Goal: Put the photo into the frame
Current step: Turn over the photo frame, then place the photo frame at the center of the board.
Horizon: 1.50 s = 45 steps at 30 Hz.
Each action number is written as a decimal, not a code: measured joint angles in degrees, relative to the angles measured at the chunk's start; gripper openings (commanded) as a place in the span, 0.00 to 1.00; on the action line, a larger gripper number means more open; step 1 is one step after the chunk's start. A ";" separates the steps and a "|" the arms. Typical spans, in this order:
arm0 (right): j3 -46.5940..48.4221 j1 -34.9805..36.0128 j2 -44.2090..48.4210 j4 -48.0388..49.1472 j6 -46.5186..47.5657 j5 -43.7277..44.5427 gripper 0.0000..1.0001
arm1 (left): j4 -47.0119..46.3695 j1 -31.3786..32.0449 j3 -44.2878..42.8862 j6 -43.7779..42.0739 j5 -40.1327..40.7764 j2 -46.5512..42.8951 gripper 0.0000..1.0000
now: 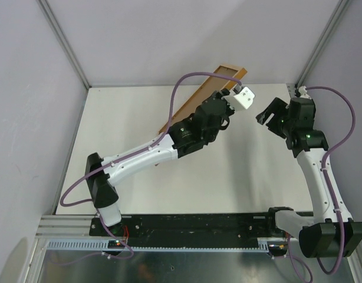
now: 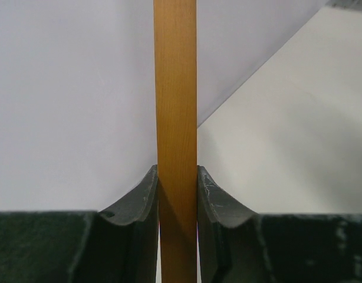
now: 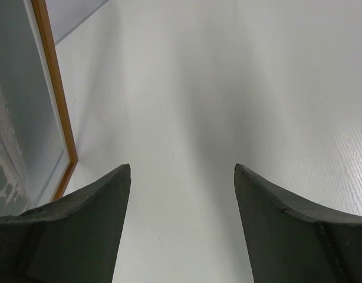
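Note:
The frame (image 1: 190,105) is held tilted in the air over the back of the table, a long brown strip running diagonally toward the rear wall. My left gripper (image 1: 227,97) is shut on its upper rail. In the left wrist view the light wood rail (image 2: 175,88) runs straight up between the two dark fingers (image 2: 177,177), which press it from both sides. My right gripper (image 1: 263,115) hovers open just right of the frame, holding nothing (image 3: 182,168). In the right wrist view the frame's thin rail (image 3: 54,100) shows at the left, with the photo (image 3: 7,135), grey with pale mottling, directly beside it.
The white table (image 1: 228,177) stretches under both arms. Grey enclosure walls with metal corner posts (image 1: 66,44) close in the back and sides. A black mounting rail (image 1: 193,224) carries the arm bases along the near edge.

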<state>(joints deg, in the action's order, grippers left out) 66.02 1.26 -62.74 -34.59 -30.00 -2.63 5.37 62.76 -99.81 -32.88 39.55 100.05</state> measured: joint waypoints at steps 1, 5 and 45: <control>-0.22 0.00 0.00 0.22 -0.07 -0.20 0.74 | 0.20 0.00 -0.76 0.63 -0.35 0.00 0.00; -1.03 0.00 -0.04 0.68 -0.46 -0.79 0.74 | 1.27 -0.39 -2.73 4.02 -2.16 -0.85 0.00; -10.45 3.02 -4.31 8.76 -2.43 -2.45 0.74 | 3.45 -59.89 11.04 68.22 -70.16 -5.62 0.00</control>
<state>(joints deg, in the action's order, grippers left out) 55.57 4.27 -67.05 -25.82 -32.42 -5.08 8.82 2.87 -88.77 35.33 -30.61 94.43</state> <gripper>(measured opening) 0.741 0.286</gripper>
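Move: The left hand already holds the photo frame high by one wooden edge. The frame hangs steeply, with its middle about 10 cm to the left, 3 cm ahead and 15 cm below. The open table it is swung over lies some 25 cm left of this hand, about 4 cm ahead and 35 cm down, with nothing else on it. From the empty right hand, the frame's middle is roughly 25 cm left, 3 cm ahead and 5 cm below. Upward first by about 8 cm, then in a wide arc to the left (some 25 cm) and forward, the left hand carries the frame and finally dips towards the open table. The wrist meanwhile rolls its left side down some 65 degrees and tips the hand downward, the fingers keeping their pinch on the edge. The right hand, open and empty, sinks about 7 cm. ##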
